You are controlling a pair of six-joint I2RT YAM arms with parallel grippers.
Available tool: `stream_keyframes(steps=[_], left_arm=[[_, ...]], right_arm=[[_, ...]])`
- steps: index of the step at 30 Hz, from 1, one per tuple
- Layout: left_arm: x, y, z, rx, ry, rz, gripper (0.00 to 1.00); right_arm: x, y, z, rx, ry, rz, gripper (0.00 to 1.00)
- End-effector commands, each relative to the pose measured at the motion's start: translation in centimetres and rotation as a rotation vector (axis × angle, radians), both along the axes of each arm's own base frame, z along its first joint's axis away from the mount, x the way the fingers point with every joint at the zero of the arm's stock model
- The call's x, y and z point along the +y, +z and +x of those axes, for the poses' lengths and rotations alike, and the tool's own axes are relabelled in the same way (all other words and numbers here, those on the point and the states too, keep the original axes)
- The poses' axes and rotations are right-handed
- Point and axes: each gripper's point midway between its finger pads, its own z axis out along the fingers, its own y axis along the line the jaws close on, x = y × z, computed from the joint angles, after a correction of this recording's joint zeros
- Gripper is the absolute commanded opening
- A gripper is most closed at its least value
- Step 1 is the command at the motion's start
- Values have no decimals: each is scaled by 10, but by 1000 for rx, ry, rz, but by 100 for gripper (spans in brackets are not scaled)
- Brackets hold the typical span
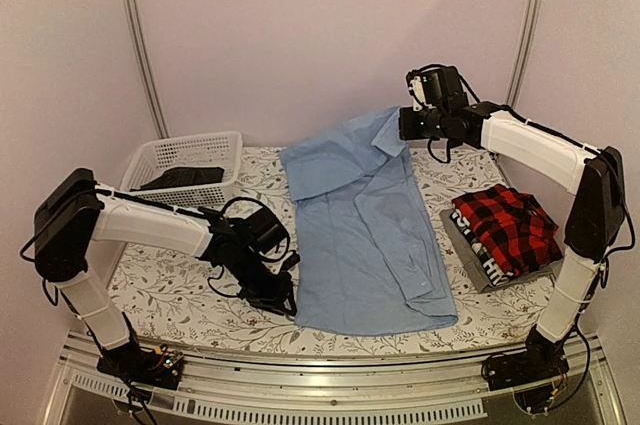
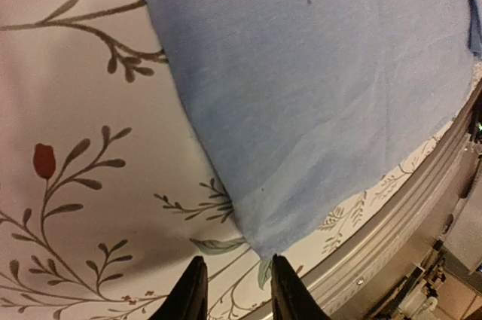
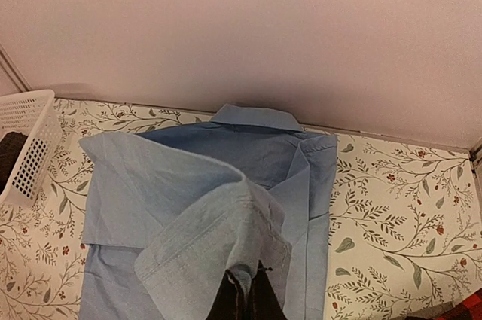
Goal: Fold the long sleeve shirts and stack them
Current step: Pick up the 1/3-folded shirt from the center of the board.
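The light blue button-up shirt (image 1: 370, 235) lies lengthwise down the middle of the table, with its collar at the far end. My right gripper (image 1: 403, 123) is shut on a sleeve cuff (image 3: 226, 260) of this shirt (image 3: 248, 147) and holds it up above the collar end. My left gripper (image 1: 283, 290) hovers low at the shirt's near left hem corner (image 2: 263, 237). Its jaws (image 2: 236, 261) stand slightly apart with nothing between them, just short of the cloth. The red-and-black plaid shirt (image 1: 505, 228) lies folded at the right, on top of a folded grey cloth (image 1: 478, 270).
A white lattice basket (image 1: 190, 150) stands at the back left with a dark cloth (image 1: 185, 178) inside; its wall (image 3: 30, 147) also shows in the right wrist view. The metal rail of the table's near edge (image 2: 422, 207) runs close to the left gripper.
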Motion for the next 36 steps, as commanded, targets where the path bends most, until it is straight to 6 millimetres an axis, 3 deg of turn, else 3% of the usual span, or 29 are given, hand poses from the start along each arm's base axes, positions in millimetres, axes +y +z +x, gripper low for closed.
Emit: stream_keyframes(steps=[1, 10, 13, 15, 16, 20, 29, 36], left_arm=[[-19, -1, -7, 13, -13, -13, 30], [-23, -14, -18, 4, -48, 79, 26], [-27, -16, -17, -3, -56, 97, 16], [-22, -20, -16, -5, -53, 131, 4], [-19, -22, -15, -9, -48, 146, 0], [-2, -24, -11, -15, -33, 182, 0], [71, -18, -2, -7, 34, 256, 0], [72, 0, 1, -36, -8, 253, 0]], right_arm=[[-9, 29, -3, -50, -14, 17, 0], [-11, 42, -7, -74, -9, 23, 0], [-10, 47, -9, -82, -2, 31, 0], [-10, 49, -9, -85, -1, 34, 0], [-10, 49, -9, -86, -2, 35, 0], [-10, 53, -9, -94, -2, 35, 0], [-21, 86, 6, -167, -23, 33, 0], [-21, 114, 12, -218, -14, 69, 0]])
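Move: The shirt's near-left corner lies almost under the left fingers, about 2 cm to their right, 1 cm back and 2 cm below; the folded-in sleeve is some 22 cm ahead and 26 cm to the right of that hand. The right hand already holds the shirt's far part aloft, with that same corner roughly 34 cm back, 20 cm left and 26 cm below it. From the right hand the folded stack lies about 31 cm right, 7 cm back and 24 cm down. The left hand, its fingers part open, eases about 3 cm right, a little back and down onto the shirt's near-left corner, shuts on it and then draws the pinched corner some 9 cm left just above the table, the wrist rolling slightly. The right hand keeps its closed grip on the far part and, after first staying nearly still, lifts it about 10 cm, most of that late, drifting slightly right. ##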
